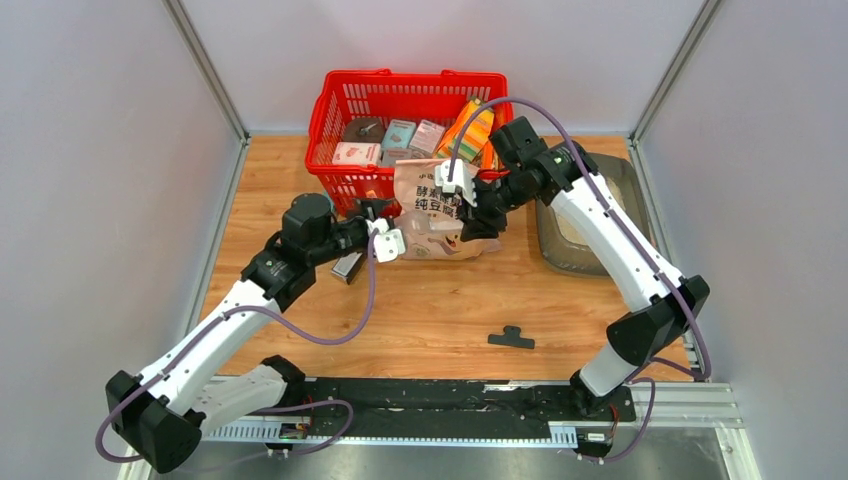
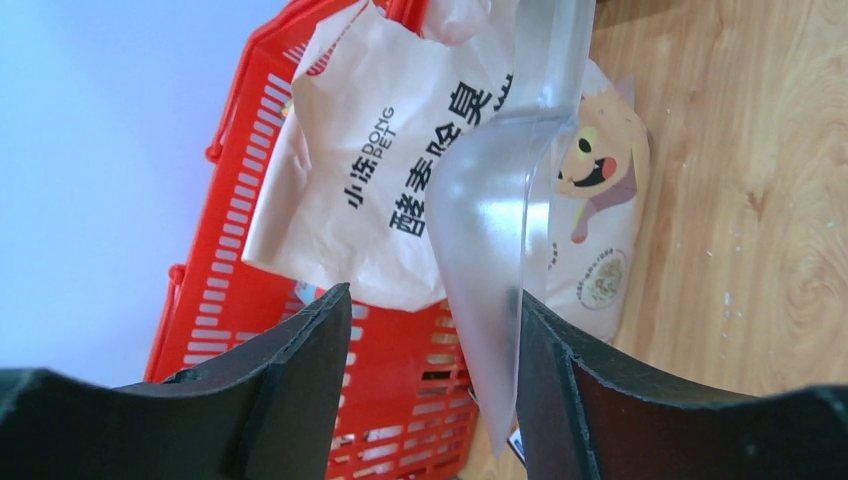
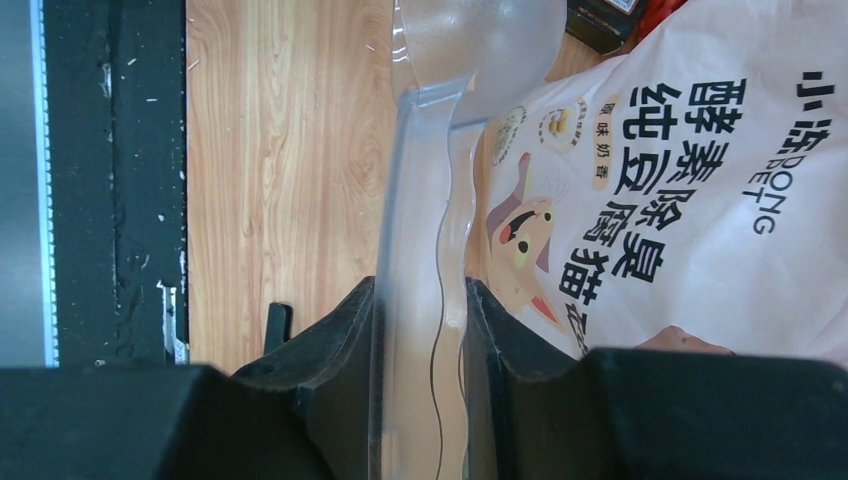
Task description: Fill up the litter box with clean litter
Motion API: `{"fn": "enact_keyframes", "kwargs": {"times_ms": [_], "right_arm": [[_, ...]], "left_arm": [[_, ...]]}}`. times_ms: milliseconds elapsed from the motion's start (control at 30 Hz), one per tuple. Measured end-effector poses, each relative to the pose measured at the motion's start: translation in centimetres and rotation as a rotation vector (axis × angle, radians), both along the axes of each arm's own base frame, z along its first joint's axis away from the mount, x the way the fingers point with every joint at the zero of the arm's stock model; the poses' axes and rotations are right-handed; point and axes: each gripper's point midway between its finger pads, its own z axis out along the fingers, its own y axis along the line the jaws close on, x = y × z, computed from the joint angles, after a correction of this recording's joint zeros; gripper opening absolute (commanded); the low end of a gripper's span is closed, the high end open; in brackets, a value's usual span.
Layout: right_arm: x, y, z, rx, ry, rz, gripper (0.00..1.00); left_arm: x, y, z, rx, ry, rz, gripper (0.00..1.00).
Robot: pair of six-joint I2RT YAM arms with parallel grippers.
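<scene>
The grey-brown litter box [image 1: 572,250] sits at the right of the table, partly under my right arm. Next to the red basket [image 1: 340,110], the cream cat-printed litter bag [image 1: 432,215] stands. My right gripper [image 1: 468,222] [image 3: 420,285] is shut on the handle of a clear plastic scoop [image 3: 425,200] in front of the bag. My left gripper [image 1: 378,212] [image 2: 430,300] is open. The scoop's bowl [image 2: 490,230] hangs between its fingers, its tip against the right one and well apart from the left. A few pale grains of litter [image 2: 727,298] lie on the wood.
The basket holds several packets and boxes. A small black T-shaped piece [image 1: 511,338] lies on the wood near the front. Grey walls close in the table on the left, right and back. A black strip [image 3: 110,180] runs along the near edge.
</scene>
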Motion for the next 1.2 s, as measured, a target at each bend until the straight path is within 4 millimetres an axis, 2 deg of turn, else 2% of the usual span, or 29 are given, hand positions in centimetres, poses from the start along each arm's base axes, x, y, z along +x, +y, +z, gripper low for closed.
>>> {"fn": "enact_keyframes", "kwargs": {"times_ms": [133, 233, 267, 400, 467, 533, 567, 600, 700, 733, 800, 900, 967, 1033, 1133, 1200], "right_arm": [[0.0, 0.2, -0.2, 0.008, 0.049, -0.013, 0.0], [0.2, 0.6, -0.1, 0.015, 0.078, -0.01, 0.0], [0.6, 0.9, 0.0, 0.021, 0.081, -0.009, 0.0], [0.8, 1.2, -0.2, 0.035, 0.137, -0.017, 0.0], [1.0, 0.8, -0.3, 0.037, 0.16, -0.038, 0.0], [1.3, 0.5, -0.2, 0.049, 0.18, -0.056, 0.07], [1.3, 0.4, -0.1, 0.053, 0.186, -0.061, 0.33], [1.3, 0.4, -0.1, 0.056, 0.191, -0.064, 0.46], [1.5, 0.2, 0.4, 0.067, 0.206, -0.098, 0.69], [1.7, 0.0, 0.7, 0.075, 0.213, -0.121, 0.73], [2.1, -0.6, 2.0, 0.126, 0.228, -0.189, 0.88], [4.6, -3.2, 5.1, 0.286, 0.21, -0.394, 0.96], [5.7, -6.0, 7.0, 0.412, 0.195, -0.56, 0.96], [6.2, -7.4, 8.7, 0.512, 0.178, -0.65, 0.96], [5.5, -6.3, 11.1, 0.632, 0.22, -0.641, 0.95], [5.2, -5.2, 11.6, 0.677, 0.281, -0.616, 0.94]], "left_arm": [[0.3, -1.5, -0.1, 0.002, -0.028, -0.032, 0.55], [0.2, -3.1, -0.1, -0.001, -0.084, -0.063, 0.34], [0.1, -3.5, -0.1, -0.007, -0.104, -0.071, 0.2], [1.4, -4.0, -0.5, 0.022, -0.163, -0.05, 0.0], [1.9, -4.4, -0.6, 0.032, -0.17, -0.046, 0.0], [2.3, -4.8, -0.4, 0.035, -0.187, -0.045, 0.0], [2.3, -4.8, -0.3, 0.035, -0.191, -0.044, 0.0], [2.4, -4.8, -0.2, 0.033, -0.195, -0.041, 0.0], [2.6, -4.6, -0.2, 0.03, -0.166, -0.014, 0.0], [2.6, -4.5, -0.3, 0.029, -0.138, -0.001, 0.0], [2.7, -4.2, -0.4, 0.023, -0.086, 0.024, 0.0], [2.7, -3.8, 0.1, -0.02, 0.003, 0.065, 0.0], [2.5, -3.7, 0.5, -0.063, 0.071, 0.093, 0.0], [2.3, -3.7, 1.0, -0.105, 0.128, 0.11, 0.0], [1.8, -4.2, 1.8, -0.16, 0.201, 0.108, 0.0], [1.7, -4.7, 2.3, -0.188, 0.232, 0.098, 0.0]]}}
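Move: The scoop's bowl lies about 4 cm to the left gripper's right and 1 cm ahead, level with the open fingers, its tip end already between them; the right gripper holds the handle, with the bowl roughly 10 cm to its left, 1 cm ahead. From the left gripper, the litter bag stands about 11 cm right, 7 cm ahead and some 15 cm lower; the red basket's middle is about 24 cm ahead, 3 cm right and 18 cm lower. Bring the left gripper about 5 cm right and a little forward along the scoop's bowl, and close its fingers to pinch the rim while the right still holds the handle. Then open the right wide, let go, and pull it up about 11 cm, forward and to the right, turning it clockwise. Finish by lifting the left a couple of centimetres as its wrist turns, keeping the pinch. ##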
